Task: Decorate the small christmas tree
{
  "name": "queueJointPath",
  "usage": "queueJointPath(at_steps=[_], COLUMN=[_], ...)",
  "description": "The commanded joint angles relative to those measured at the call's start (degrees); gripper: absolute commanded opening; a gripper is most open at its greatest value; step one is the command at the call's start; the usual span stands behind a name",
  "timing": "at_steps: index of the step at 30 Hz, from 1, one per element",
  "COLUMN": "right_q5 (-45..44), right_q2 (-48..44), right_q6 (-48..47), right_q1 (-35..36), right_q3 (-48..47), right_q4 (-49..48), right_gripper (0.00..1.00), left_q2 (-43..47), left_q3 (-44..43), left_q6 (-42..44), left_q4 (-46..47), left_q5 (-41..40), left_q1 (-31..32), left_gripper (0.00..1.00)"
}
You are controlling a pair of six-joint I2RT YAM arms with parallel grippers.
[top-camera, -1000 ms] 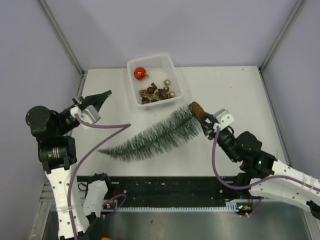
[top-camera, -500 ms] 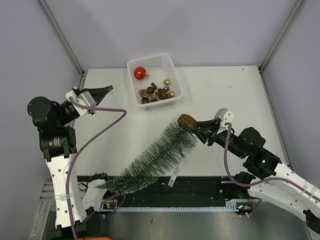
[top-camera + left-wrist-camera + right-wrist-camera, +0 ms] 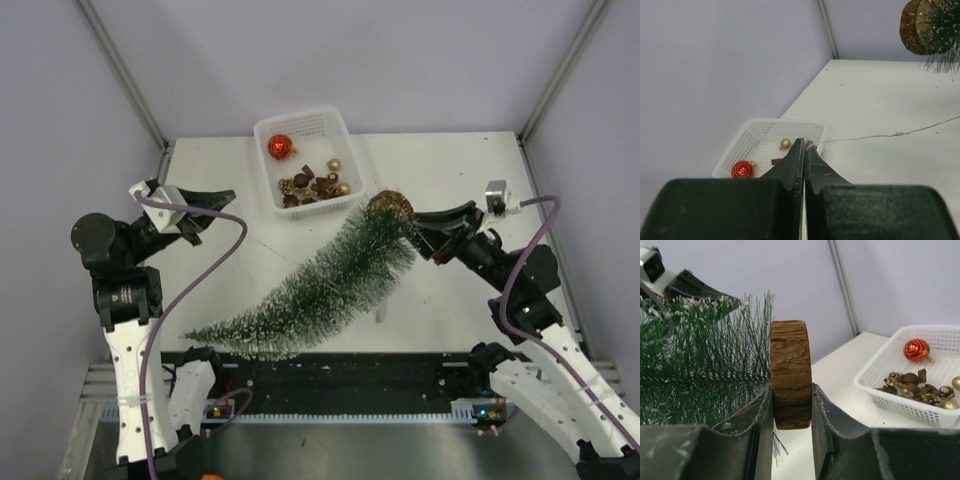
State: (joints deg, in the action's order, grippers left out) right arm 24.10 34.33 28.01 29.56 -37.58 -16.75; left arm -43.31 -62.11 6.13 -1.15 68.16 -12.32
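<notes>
The small christmas tree point(image 3: 320, 290) hangs tilted over the table, with its tip low at the near left and its wooden disc base point(image 3: 388, 208) up at the right. My right gripper point(image 3: 415, 228) is shut on that base point(image 3: 790, 370), one finger on each flat face, and the green bristles point(image 3: 700, 360) are at the left. My left gripper point(image 3: 225, 197) hovers left of the basket, shut on a thin wire point(image 3: 865, 137) with a small bead. The wire runs off to the right from the fingertips point(image 3: 801, 146).
A white basket point(image 3: 345, 130) at the back middle holds a red bauble point(image 3: 280, 147), small gold baubles point(image 3: 334, 165) and brown bits. Grey walls and metal posts close in the table. A black rail runs along the near edge point(image 3: 330, 372).
My right arm has raised and turned the tree off the table; its base went up and back, and its tip swung toward the near edge. The left gripper shifted slightly, staying shut.
</notes>
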Motion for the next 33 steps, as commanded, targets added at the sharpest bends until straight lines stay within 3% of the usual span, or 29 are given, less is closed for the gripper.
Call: queueJointPath(at_steps=[1,5,7,13,19,25,33], right_q5=[9.0,8.6,4.8,-12.6,-38.7,-61.2,-80.2], right_q2=[4.1,9.0,9.4,9.7,14.6,19.9,25.1], right_q6=[20.7,39.9,38.6,17.6,-1.8,-17.0,-41.0], right_q1=[-8.4,-16.3,-16.7,-12.6,3.6,14.7,22.6], right_q3=[-0.2,1.5,-0.8,-15.2,-23.9,-27.6,-27.4], right_q4=[-20.6,-34.6,-30.4,1.8,16.6,17.3,3.5], right_gripper=[0.00,0.00,0.00,0.00,0.00,0.00,0.00], left_q2=[1.4,1.8,2.9,6.6,7.7,9.1,9.6], left_q3=[0.1,1.2,2.4,4.8,3.0,2.2,0.6], left_q6=[-10.5,-13.2,-12.2,-9.5,-7.5,-5.5,-6.0], left_q4=[7.3,7.5,6.4,3.7,-2.1,-9.0,-9.4], left_q5=[-0.8,1.1,2.3,5.5,7.5,11.7,13.7], left_q1=[0.2,0.2,0.1,1.7,5.4,7.6,7.8], left_gripper=[0.00,0.00,0.00,0.00,0.00,0.00,0.00])
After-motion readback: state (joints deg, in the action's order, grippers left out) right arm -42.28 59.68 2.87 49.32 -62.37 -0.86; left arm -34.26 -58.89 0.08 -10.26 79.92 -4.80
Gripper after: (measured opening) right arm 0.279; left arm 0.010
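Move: About 13 cm to the right of the left hand, 14 cm back and slightly lower, is the middle of the tree that its wire is being wound on. From the right hand, which grips the wooden base, the tree's middle lies some 13 cm left and 11 cm back, roughly level. The ornament basket sits some 35 cm below, about 20 cm ahead and 12 cm right of the left hand, its red ball roughly 23 cm ahead and 6 cm right. Swinging the tree forward by its base, the right hand keeps its grip and goes about 12 cm outward, arching up some 8 cm and sinking again, while its wrist turns clockwise some 50 degrees. Meanwhile the left hand, still pinching the wire, draws back about 9 cm, a little right and down, so it passes from the tree's far side to its near side. ##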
